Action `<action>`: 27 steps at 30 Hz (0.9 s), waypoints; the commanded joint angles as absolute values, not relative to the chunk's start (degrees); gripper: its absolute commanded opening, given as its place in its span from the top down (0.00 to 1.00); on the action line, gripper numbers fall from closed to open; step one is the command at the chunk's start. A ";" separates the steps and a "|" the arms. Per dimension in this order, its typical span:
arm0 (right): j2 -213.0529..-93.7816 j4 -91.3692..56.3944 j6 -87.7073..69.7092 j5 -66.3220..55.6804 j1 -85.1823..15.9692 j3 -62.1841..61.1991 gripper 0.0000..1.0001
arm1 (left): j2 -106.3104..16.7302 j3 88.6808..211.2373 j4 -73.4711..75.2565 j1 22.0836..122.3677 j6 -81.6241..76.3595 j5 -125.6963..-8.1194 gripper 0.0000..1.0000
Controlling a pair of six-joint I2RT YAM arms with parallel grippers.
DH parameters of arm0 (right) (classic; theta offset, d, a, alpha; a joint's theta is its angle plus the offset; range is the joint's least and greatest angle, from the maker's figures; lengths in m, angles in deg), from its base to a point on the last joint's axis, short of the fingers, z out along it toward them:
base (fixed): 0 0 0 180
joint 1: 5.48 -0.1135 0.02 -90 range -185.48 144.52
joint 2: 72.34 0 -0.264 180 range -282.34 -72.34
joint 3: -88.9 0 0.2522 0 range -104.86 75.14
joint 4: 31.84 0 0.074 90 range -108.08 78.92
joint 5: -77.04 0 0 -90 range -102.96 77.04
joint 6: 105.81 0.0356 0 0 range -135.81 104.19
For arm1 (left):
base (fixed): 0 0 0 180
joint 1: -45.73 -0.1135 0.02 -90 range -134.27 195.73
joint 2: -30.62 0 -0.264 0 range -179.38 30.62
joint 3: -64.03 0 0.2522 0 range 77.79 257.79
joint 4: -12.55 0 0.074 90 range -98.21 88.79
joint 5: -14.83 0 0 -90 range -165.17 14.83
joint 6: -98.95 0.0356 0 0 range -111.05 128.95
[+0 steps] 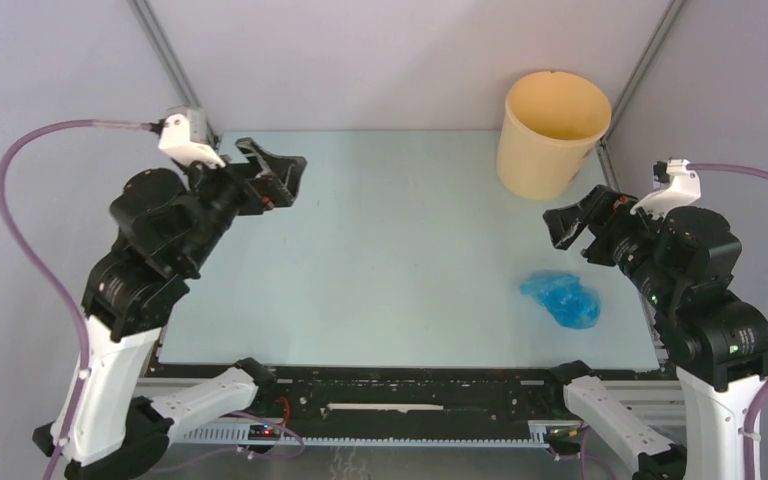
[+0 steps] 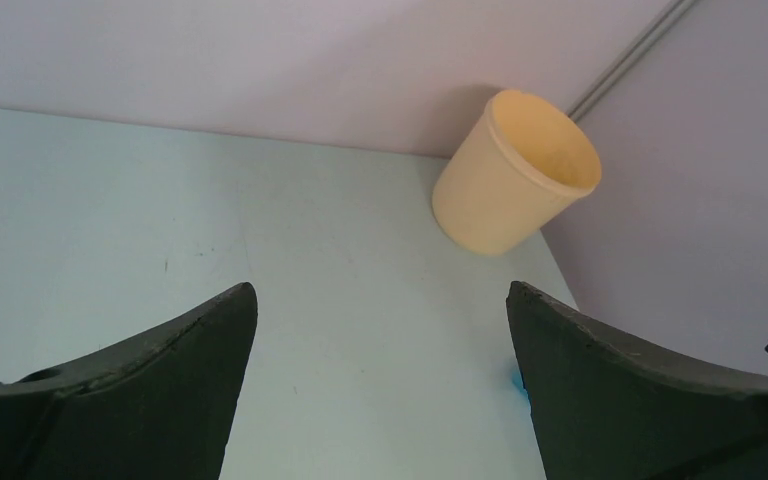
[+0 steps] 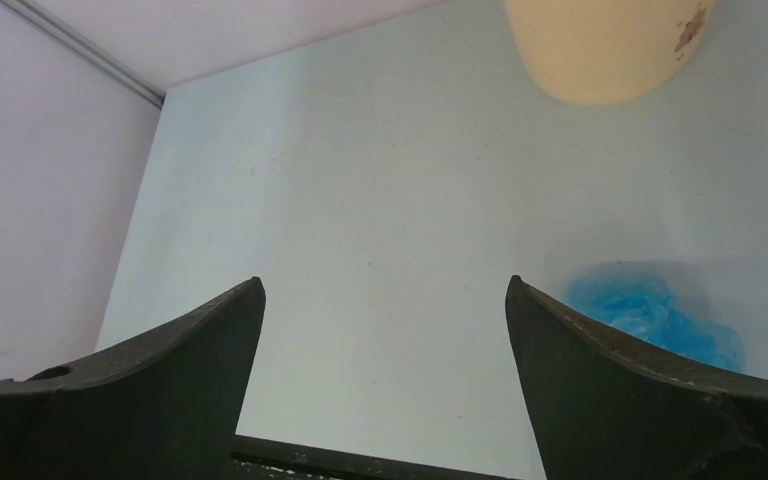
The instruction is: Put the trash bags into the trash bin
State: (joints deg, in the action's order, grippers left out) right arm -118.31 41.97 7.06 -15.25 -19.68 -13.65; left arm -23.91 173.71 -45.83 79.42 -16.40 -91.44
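A crumpled light-blue trash bag [image 1: 561, 298] lies on the table at the right, near the front edge; it also shows in the right wrist view [image 3: 650, 312], and as a blue sliver [image 2: 515, 382] beside the left gripper's finger. The pale yellow trash bin [image 1: 551, 132] stands upright at the back right corner [image 2: 512, 175], its base showing in the right wrist view [image 3: 605, 45]. My left gripper [image 1: 278, 175] hovers open over the back left of the table, empty. Above and just right of the bag, my right gripper [image 1: 580, 222] is raised, open and empty.
Grey walls with metal corner posts [image 1: 168, 52] close in the table on three sides. A black rail [image 1: 410, 392] runs along the near edge between the arm bases. The pale table top [image 1: 390, 240] stretches between the two grippers.
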 commanded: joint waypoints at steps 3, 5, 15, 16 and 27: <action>-118.13 42.61 7.18 -16.94 -18.56 -12.88 0.01 | -26.65 172.71 -41.96 82.50 -14.79 -93.34 0.00; -119.01 42.58 7.70 -17.31 -18.43 -12.69 0.01 | -27.31 172.62 -41.38 82.93 -14.55 -93.61 0.00; -127.81 38.11 9.09 -19.50 -19.70 -12.93 0.00 | -29.32 173.95 -43.52 83.39 -12.65 -95.66 0.00; -129.12 37.77 9.17 -19.18 -19.66 -13.63 0.00 | -29.36 173.85 -44.02 83.39 -12.51 -95.55 0.00; -149.08 31.81 17.54 -17.47 -5.34 -24.16 0.01 | -30.69 171.61 -45.98 83.48 -10.25 -92.41 0.00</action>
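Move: The blue trash bag lies roughly 9 cm ahead and 9 cm to the right of my open right hand, down on the table some 37 cm below it. The trash bin stands beyond the bag, about 38 cm ahead of my right hand and 8 cm to its right, its middle some 25 cm lower than the hand. From my left hand the bag is about 5 cm ahead, some 63 cm to the right and 45 cm down. After a brief, slight dip I swing my empty right hand forward about 14 cm and down some 5 cm, high above the table and towards the bin, speeding up and veering slightly right at the end. Its fingers stay wide open, tip down about 15 degrees and turn roughly as far clockwise. My open left hand sinks about 3 cm while easing equally far forward and right. ##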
